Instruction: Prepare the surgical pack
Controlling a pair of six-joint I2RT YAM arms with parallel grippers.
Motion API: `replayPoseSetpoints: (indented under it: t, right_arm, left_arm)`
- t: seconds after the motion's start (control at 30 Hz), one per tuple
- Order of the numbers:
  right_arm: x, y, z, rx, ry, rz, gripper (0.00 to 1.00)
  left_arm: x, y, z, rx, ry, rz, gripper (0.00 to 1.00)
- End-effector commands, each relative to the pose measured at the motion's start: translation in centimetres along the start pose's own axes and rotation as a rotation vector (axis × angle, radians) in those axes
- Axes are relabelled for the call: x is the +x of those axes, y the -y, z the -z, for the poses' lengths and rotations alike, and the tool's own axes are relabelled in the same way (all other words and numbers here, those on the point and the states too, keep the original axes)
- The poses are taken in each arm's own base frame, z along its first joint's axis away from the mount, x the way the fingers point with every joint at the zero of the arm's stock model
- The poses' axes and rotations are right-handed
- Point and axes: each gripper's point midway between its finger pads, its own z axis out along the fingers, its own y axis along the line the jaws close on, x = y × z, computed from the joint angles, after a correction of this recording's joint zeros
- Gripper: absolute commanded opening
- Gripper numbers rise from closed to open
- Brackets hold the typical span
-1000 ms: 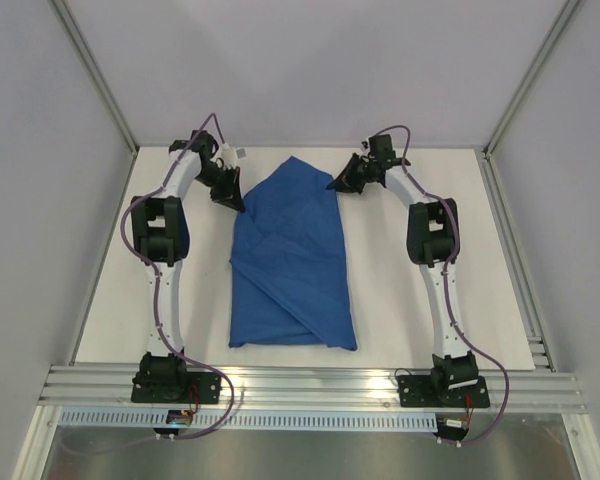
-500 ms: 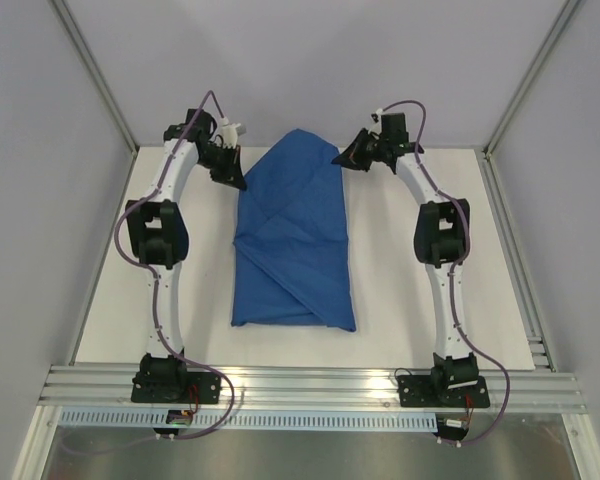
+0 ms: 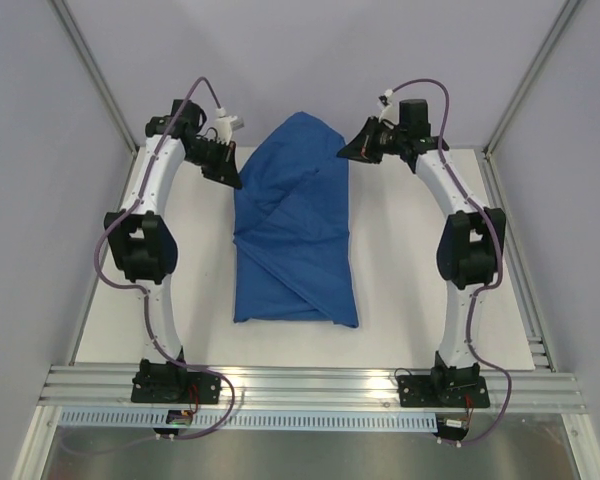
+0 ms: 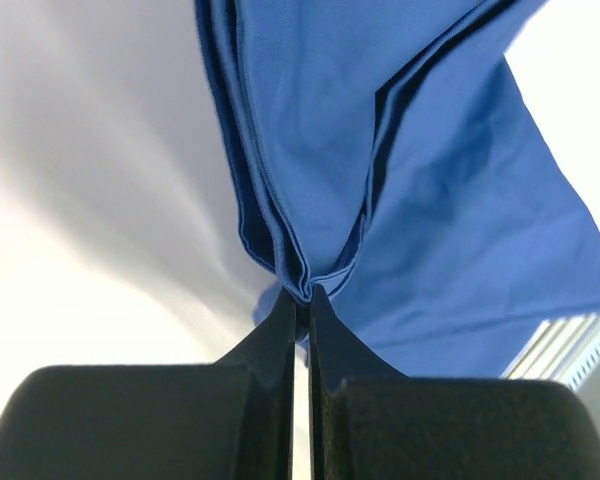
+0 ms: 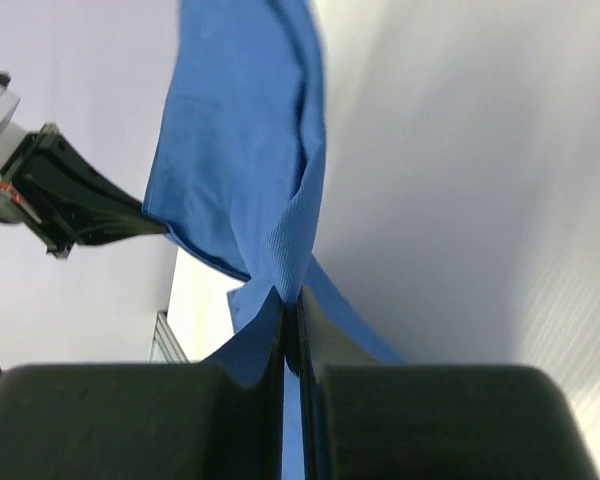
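Note:
The surgical pack shows as a royal-blue cloth drape [image 3: 295,235] folded into a long bundle on the white table, its far end lifted. My left gripper [image 3: 234,182] is shut on the drape's far left edge; the left wrist view has the folded cloth [image 4: 400,180] pinched at my fingertips [image 4: 303,296]. My right gripper [image 3: 343,153] is shut on the far right corner, and in the right wrist view the cloth [image 5: 245,170] hangs from the gripper [image 5: 290,298]. Whatever lies inside the bundle is hidden.
The white table [image 3: 410,270] ends at grey enclosure walls with aluminium posts [image 3: 95,85] at the back corners. An aluminium rail [image 3: 310,385] carrying both arm bases runs along the near edge. The left gripper's black fingers [image 5: 80,205] appear in the right wrist view.
Both arms have risen and moved toward the back wall, drawing the drape's far end up and away. The near end of the bundle has stayed on the table.

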Motion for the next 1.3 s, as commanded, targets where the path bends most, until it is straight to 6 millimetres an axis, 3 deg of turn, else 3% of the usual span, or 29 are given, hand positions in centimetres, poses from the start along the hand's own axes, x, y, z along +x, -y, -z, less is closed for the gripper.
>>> replayPoseSetpoints:
  t: [0.0,0.13,0.23,0.33,0.53,0.67,0.73,0.8,0.9,0.93,1.03,1.2,1.27]
  right_arm:
    - [-0.5,-4.7,4.4,-0.095,0.042,0.173,0.01]
    - [3.6,-5.9,7.3,-0.119,-0.025,0.199,0.01]
    - [6.9,-5.6,8.9,-0.097,-0.065,0.199,0.01]
    - [10.3,-5.3,9.4,-0.095,-0.123,0.19,0.0]
    - [18.7,-3.7,11.3,-0.055,-0.252,0.115,0.0]
    - [25.0,-0.6,12.2,0.012,-0.344,0.006,0.01]
    - [26.5,0.7,12.3,0.03,-0.368,-0.036,0.0]
    - [28.3,2.8,12.2,0.076,-0.39,-0.062,0.0]
    - [29.2,4.0,12.0,0.091,-0.418,-0.058,0.01]
    - [29.5,4.5,11.8,0.102,-0.437,-0.074,0.01]
    - [29.8,5.2,11.5,0.113,-0.476,-0.057,0.0]
    - [30.3,6.4,11.6,0.153,-0.517,-0.041,0.01]
    - [30.6,6.8,11.5,0.169,-0.53,-0.05,0.01]
  left_arm:
    - [0.5,3.2,2.8,0.077,0.016,-0.083,0.0]
    - [2.0,5.0,4.0,0.114,0.0,-0.12,0.0]
    - [3.6,5.5,4.1,0.128,-0.025,-0.128,0.0]
    - [5.2,6.1,4.1,0.153,-0.061,-0.119,0.0]
    - [10.0,7.5,4.0,0.22,-0.144,-0.118,0.0]
    - [13.2,7.5,3.4,0.233,-0.207,-0.116,0.0]
    - [14.3,6.8,2.8,0.22,-0.229,-0.126,0.0]
    - [16.1,6.2,1.9,0.229,-0.278,-0.116,0.05]
    - [17.8,5.7,1.3,0.257,-0.349,-0.093,0.31]
    - [18.0,6.0,1.5,0.277,-0.365,-0.088,0.46]
    - [17.1,7.0,2.3,0.313,-0.339,-0.109,0.64]
    - [13.1,8.6,3.5,0.314,-0.227,-0.128,0.74]
    - [11.2,9.2,2.6,0.283,-0.203,-0.143,0.78]
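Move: Above the far end of the blue drape, both hands already pinch a lifted corner. From the left hand, the left edge of the drape's lying near part is about 15 cm back, 2 to the left and 17 below; the drape's near-left corner is 26 back, 2 left, equally low. The right hand's spot near the right edge lies some 28 cm back, 3 right and 20 below, with the near-right corner 35 back, 4 right. Sweeping back towards the bases, both hands bring the drape's far end over its near part and then sink. The right travels about 30 cm back and 14 down, tipping down and turning counter-clockwise, its pinch kept. The left goes some 17 cm back and 7 down, turning clockwise, opens wide to release its corner, then starts back up and forward. ##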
